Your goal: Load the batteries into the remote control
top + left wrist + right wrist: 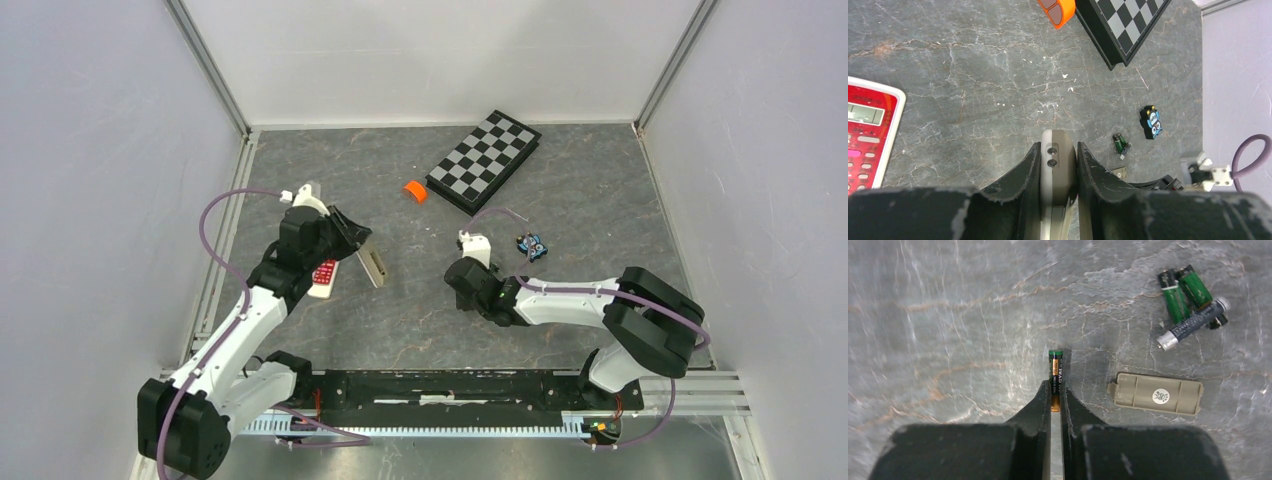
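Note:
In the left wrist view my left gripper (1058, 150) is shut on the grey-beige remote control (1058, 161), which is held above the table with its end sticking out past the fingertips. From the top view the remote control (373, 267) hangs from the left gripper (350, 240), left of centre. My right gripper (1056, 390) is shut on one slim dark battery (1056, 371) with a green and coppery label, down at the table top. Three more batteries (1190, 300) lie in a heap to the upper right. The right gripper (472, 272) sits near the table's middle.
A beige battery cover (1158, 394) lies flat just right of the right fingers. A red calculator (324, 277) lies under the left arm. An orange roll (415, 190), a folded chessboard (484, 160) and a blue-and-black gadget (531, 243) lie further back.

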Available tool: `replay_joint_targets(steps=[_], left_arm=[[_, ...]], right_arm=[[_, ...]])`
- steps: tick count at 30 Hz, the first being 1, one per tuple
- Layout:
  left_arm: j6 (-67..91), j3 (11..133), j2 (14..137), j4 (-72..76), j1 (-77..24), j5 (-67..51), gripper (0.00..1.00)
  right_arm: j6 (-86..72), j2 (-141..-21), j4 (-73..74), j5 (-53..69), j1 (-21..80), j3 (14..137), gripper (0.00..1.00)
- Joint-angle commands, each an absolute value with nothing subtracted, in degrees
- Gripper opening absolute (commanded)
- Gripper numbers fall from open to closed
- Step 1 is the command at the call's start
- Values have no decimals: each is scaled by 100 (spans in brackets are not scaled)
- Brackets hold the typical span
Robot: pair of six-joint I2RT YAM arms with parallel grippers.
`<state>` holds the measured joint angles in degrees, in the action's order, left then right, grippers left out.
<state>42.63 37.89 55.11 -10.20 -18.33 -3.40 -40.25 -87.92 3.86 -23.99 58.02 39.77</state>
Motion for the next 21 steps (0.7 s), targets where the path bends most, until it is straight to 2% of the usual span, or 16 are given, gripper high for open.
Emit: replay_joint_targets(steps=[1, 2, 4, 7, 13, 16, 19, 21], left_arm=[[4238, 4009, 5323, -1177, -1789, -106, 2], [4260, 4023, 5318, -1218, -1793, -62, 2], [4284, 4012, 5289, -1254, -1788, -29, 2], [4307, 4033, 5232, -1316, -1786, 198, 2], [4256, 4089, 5275, -1364, -1780, 325, 2], [4229, 4143, 5329, -1426, -1760, 383, 2], [4212, 4150, 5324, -1433, -1722, 415, 2], [4186, 4159, 5318, -1461, -1686, 433, 2]], right_arm=[[-6236, -8730, 466, -3086, 5818, 4329, 11], [-6537, -8790, 563, -3031, 5818, 4410, 11], [-7009, -8946, 859, -2908, 5821, 4596, 4], [-7376, -9087, 1245, -2885, 5823, 4787, 6], [-7466, -9186, 1256, -2891, 5824, 4835, 26], [-7133, -9089, 1213, -3076, 5821, 4851, 41], [-6342, -8745, 1000, -3366, 5818, 4820, 54], [-4922, -8440, -120, -3238, 5761, 4580, 61]])
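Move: The battery is already between the right hand's nearly shut fingertips, close above the table. The battery cover lies about 8 cm to that hand's right, 2 cm ahead and 2 cm below; the spare batteries lie some 9 cm ahead, 8 cm right and 2 cm below. From the left hand, the pinched battery is about 16 cm back, 21 cm right and 15 cm below. Right hand carries the pinched battery about 3 cm left and forward, turning some 25 degrees clockwise, then opens. ##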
